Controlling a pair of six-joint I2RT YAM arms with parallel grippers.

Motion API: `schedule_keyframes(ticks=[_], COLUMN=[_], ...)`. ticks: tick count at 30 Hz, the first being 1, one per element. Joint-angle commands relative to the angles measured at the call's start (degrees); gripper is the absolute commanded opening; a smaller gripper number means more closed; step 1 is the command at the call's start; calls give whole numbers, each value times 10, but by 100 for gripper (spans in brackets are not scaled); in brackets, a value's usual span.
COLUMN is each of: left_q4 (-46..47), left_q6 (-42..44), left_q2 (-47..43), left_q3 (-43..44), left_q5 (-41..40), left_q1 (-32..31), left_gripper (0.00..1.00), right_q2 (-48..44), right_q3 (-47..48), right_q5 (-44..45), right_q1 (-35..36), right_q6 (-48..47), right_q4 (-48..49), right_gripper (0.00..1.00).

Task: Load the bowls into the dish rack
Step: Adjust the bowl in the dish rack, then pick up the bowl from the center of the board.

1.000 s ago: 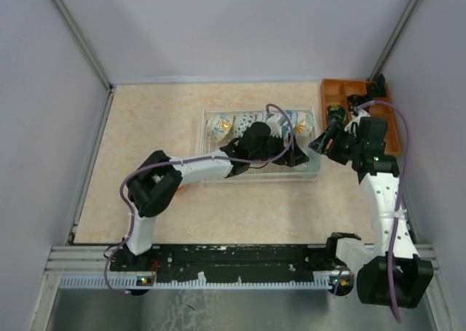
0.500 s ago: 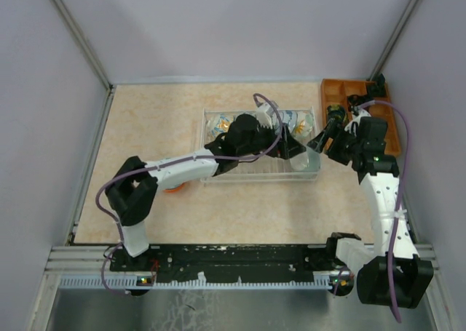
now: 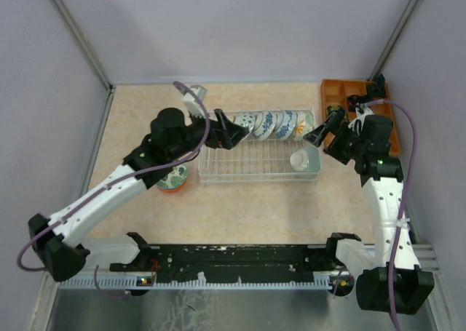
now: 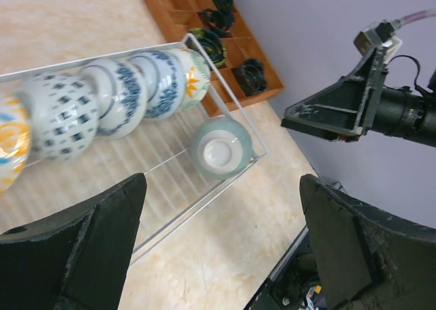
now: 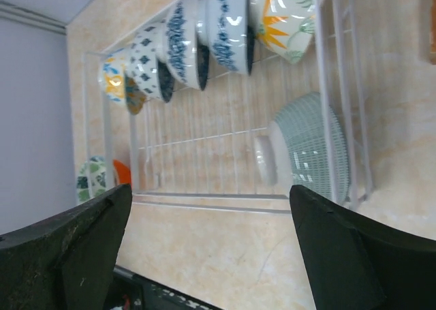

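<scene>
The dish rack (image 3: 218,177) of pale wire stands mid-table. Several patterned bowls (image 3: 271,124) stand on edge in a row along its far side. A pale green bowl (image 3: 300,160) lies bottom-up in its near right corner. One more bowl (image 3: 172,178), orange outside with a green pattern, sits on the table left of the rack. My left gripper (image 3: 231,133) hovers open over the rack's far left end, holding nothing. My right gripper (image 3: 325,129) is open and empty just past the rack's right end. The wrist views show the row of bowls (image 4: 129,95) (image 5: 225,24) and the pale bowl (image 4: 221,148) (image 5: 310,150).
An orange wooden compartment tray (image 3: 333,94) with black items stands at the far right, close behind my right gripper. Grey walls close in the table on three sides. The arm bases and a black rail (image 3: 240,258) run along the near edge.
My left arm has drawn back to the left from over the rack, uncovering the row of bowls and the pale green bowl. The right arm has barely shifted.
</scene>
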Motion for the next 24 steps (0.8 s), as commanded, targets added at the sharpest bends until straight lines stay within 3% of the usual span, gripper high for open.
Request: schedule_keyframes(ticks=[1, 11, 19, 24], left_q4=[-152, -291, -369, -385], left_q6=[15, -26, -57, -67], left_q2=[-113, -292, -336, -437], left_q3=[-27, -68, -71, -64], left_q5=[-62, -147, -185, -215], left_q1=[22, 28, 28, 28], left_gripper=[100, 100, 100, 100], right_q2=[-51, -27, 135, 244], right_q3=[1, 43, 228, 318], right_q5=[-109, -194, -4, 101], right_q1=[0, 32, 329, 464], right_q6=[39, 106, 34, -10], right_q4=[84, 136, 44, 4], right_gripper=[99, 99, 99, 97])
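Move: The leaf-patterned bowl, on its small stack just left of the rack, lies about 20 cm to the left of my left hand, some 4 cm back and 27 cm below. From my right hand it is roughly 44 cm left, 6 cm back and 17 cm lower. The yellow-patterned bowl ending the row is about 12 cm ahead and 29 cm left of my right hand; the pale green bowl is almost beneath that hand, 2 cm ahead and 1 cm left. I swing my empty left hand off the rack, about 18 cm left and 9 cm back towards the leaf-patterned bowl, turning it some 20 degrees counter-clockwise. Meanwhile I raise my right hand clear of the pale green bowl, then sweep it quickly left above the rack towards the same bowl, about 22 cm left and 10 cm up in all, turning counter-clockwise. Both grippers stay open. ##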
